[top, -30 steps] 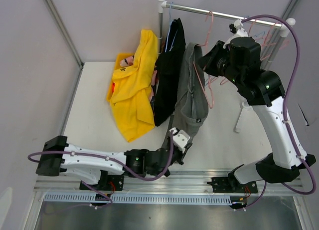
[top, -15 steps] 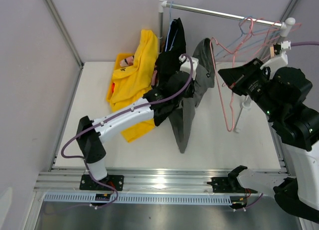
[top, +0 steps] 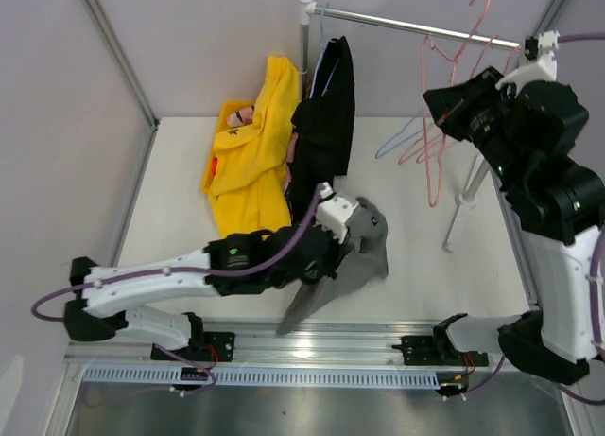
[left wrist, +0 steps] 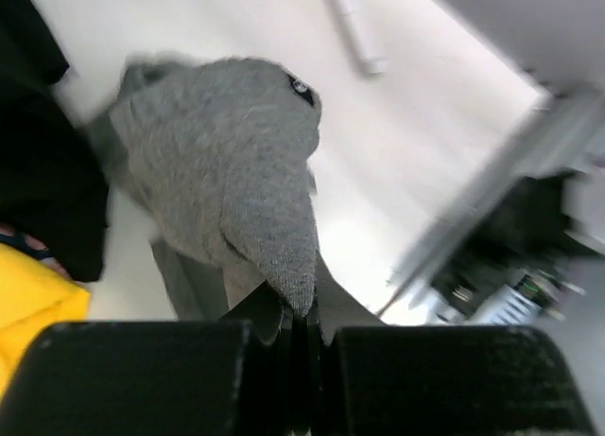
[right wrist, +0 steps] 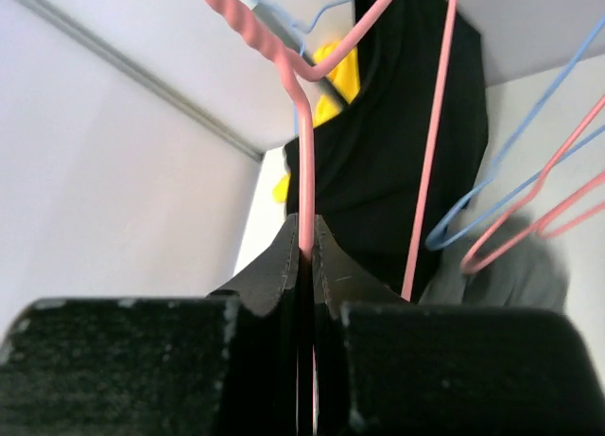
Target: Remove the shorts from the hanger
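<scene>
The grey shorts (top: pixel 364 252) lie crumpled low over the table's front, off the hanger, with my left gripper (top: pixel 342 220) shut on a fold of them. The left wrist view shows the grey cloth (left wrist: pixel 227 162) pinched in that gripper (left wrist: pixel 302 313). High at the right, my right gripper (top: pixel 437 100) is shut on the wire of a bare pink hanger (top: pixel 434 176); in the right wrist view the pink wire (right wrist: pixel 304 171) runs between the closed fingers (right wrist: pixel 284 256). Black shorts (top: pixel 326 124) hang from the rail. The yellow shorts (top: pixel 250 162) lie on the table beside pink patterned cloth (top: pixel 236 114) and an orange-red edge (top: pixel 215 164).
A metal rail (top: pixel 406 22) spans two white posts, one at the back left (top: pixel 304 39), one at the right (top: pixel 463 204). More pink and blue hangers (top: pixel 397 138) dangle below my right gripper. Grey walls close in the left and back. A metal track (top: pixel 312 341) runs along the front edge.
My left gripper has pulled the grey shorts off the pink hanger and down toward the table's front. My right gripper has lifted the empty hanger up toward the rail.
</scene>
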You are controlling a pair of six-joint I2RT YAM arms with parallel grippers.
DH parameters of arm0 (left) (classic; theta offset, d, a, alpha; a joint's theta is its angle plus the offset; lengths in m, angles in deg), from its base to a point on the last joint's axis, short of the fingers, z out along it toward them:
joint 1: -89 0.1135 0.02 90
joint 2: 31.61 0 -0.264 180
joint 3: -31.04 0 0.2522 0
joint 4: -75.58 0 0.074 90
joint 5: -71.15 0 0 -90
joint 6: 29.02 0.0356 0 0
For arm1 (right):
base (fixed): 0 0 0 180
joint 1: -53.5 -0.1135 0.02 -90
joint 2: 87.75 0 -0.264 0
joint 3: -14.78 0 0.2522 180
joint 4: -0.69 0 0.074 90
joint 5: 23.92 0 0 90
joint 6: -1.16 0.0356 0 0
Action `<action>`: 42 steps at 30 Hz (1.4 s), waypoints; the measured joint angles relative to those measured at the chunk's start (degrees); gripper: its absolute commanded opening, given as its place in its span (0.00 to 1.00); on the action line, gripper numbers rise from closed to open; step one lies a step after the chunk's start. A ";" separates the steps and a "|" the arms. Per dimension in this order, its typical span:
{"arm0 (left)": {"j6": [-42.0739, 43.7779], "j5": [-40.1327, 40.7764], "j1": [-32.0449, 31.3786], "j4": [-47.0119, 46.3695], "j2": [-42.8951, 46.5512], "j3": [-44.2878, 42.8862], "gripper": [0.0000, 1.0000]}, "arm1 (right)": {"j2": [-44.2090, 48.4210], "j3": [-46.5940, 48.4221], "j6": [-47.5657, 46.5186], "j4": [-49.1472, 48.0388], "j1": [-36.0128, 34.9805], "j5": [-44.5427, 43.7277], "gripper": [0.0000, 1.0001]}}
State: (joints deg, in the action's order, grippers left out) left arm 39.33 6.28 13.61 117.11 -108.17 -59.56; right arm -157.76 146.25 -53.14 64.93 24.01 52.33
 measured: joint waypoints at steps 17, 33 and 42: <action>0.44 17.31 -4.46 17.03 23.23 -10.03 0.00 | -21.05 8.76 -2.14 -5.27 14.86 11.39 0.00; 16.44 20.98 9.62 12.33 19.61 -21.42 0.00 | -19.12 -15.45 -1.40 -19.47 15.43 12.72 0.00; 30.75 18.88 25.64 1.33 3.48 -46.21 0.00 | -6.54 -26.99 -0.28 -21.51 16.04 13.20 0.99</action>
State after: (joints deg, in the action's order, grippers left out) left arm 70.08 25.16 39.25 118.44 -104.69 -105.76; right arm -164.30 119.26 -53.42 43.42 40.05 65.53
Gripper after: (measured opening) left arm 0.045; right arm 0.536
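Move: The left hand grips the grey shorts; the orange tray under the yellow shorts lies about 32 cm ahead, 24 cm to its left and 22 cm lower. The black shorts hang some 28 cm straight ahead, about level with it. The right hand holds a pink hanger; the rail is roughly 18 cm ahead, a few centimetres above and 4 cm right at the free spot, with the empty hangers 17 cm ahead, 8 cm right and 8 cm lower. The left hand, keeping its pinch on the grey shorts, carries them some 34 cm up and 26 cm left, then forward at the last, to a place high up on the tray's side, while the wrist swings about 40 degrees counter-clockwise and its fingers tip up. The right hand takes the pink hanger forward over the rail, lowers it about 15 cm to set its hook there, then draws back a little and opens its fingers. ##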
